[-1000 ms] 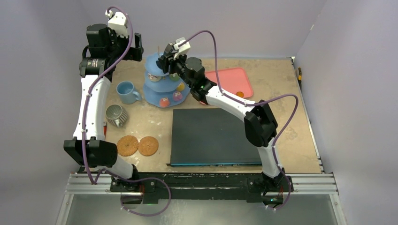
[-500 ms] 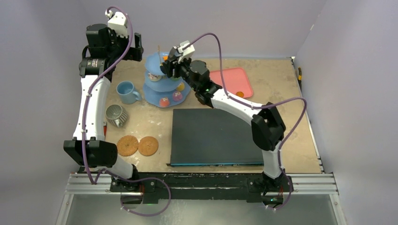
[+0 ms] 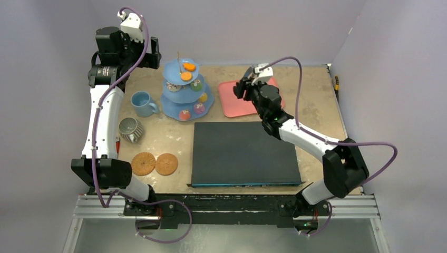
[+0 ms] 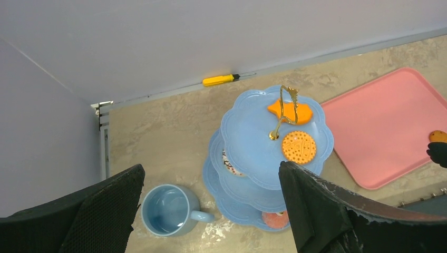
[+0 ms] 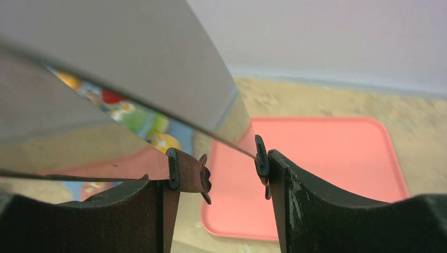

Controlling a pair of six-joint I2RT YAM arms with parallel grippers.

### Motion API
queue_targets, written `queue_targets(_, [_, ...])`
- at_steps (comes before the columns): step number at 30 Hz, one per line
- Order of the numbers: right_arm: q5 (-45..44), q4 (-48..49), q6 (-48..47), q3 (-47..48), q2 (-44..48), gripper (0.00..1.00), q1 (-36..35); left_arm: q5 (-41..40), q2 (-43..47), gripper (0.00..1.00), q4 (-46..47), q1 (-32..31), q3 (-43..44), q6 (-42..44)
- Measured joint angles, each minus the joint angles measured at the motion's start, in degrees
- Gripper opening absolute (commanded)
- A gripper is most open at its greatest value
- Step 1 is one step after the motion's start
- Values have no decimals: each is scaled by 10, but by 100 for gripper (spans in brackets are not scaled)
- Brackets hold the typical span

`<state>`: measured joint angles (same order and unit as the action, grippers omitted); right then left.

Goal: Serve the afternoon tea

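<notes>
The light-blue three-tier stand [image 3: 176, 100] [image 4: 253, 142] is at the back left. Its top tier carries two orange cakes [image 3: 185, 76] [image 4: 299, 147]. Green [image 3: 196, 84], yellow [image 3: 203, 97], purple [image 3: 198, 108] and red [image 3: 184, 114] cakes sit on the lower tiers. The light-blue mug [image 3: 141, 103] [image 4: 164, 209] is empty, left of the stand. My right gripper [image 3: 246, 87] [image 5: 219, 174] hovers over the pink tray [image 3: 232, 103] [image 5: 327, 158], shut on metal tongs [image 5: 132, 79] whose black tips are apart and empty. My left gripper [image 3: 150, 55] [image 4: 211, 176] hangs open, high above the mug and stand.
One orange cake [image 4: 437, 136] lies on the tray's near edge. A black slab [image 3: 243, 153] fills the table's middle. A grey ribbed cup [image 3: 130, 129] and two round brown discs [image 3: 143, 163] lie front left. A yellow screwdriver [image 4: 219, 80] lies by the right wall.
My right arm has swung right with the tongs, from over the stand's top tier to above the pink tray. The top tier's orange cakes are now uncovered. The left arm has not moved.
</notes>
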<state>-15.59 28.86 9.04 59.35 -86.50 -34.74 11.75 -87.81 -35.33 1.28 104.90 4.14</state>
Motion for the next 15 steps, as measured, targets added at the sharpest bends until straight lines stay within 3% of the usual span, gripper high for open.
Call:
queue_targets(7, [-23,-7,21,-91,13,61,76,3,0,99,0,1,0,0])
queue_targets(15, [-34,4,30,-102,-9,61,141,5,0,99,0,2,0,0])
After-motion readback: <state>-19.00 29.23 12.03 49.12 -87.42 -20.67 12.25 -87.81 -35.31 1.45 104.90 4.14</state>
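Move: The orange biscuit, last treat on the pink tray, lies about 14 cm to the right of the right hand, some 6 cm ahead and 27 cm below. The tray's middle is about 11 cm ahead and 6 cm right, as low. The tiered stand is about 23 cm to the hand's left and 8 cm ahead, its middle 15 cm down. From the left hand the biscuit is roughly 50 cm right, 4 cm ahead and 38 cm below. With the empty tongs still gripped, the right hand sweeps right about 13 cm over the tray towards the orange biscuit, sinking some 9 cm as it goes, fast at first and then slowing. It swings clockwise nearly 20 degrees and tips about 10 degrees downward; the fingers keep their opening. ##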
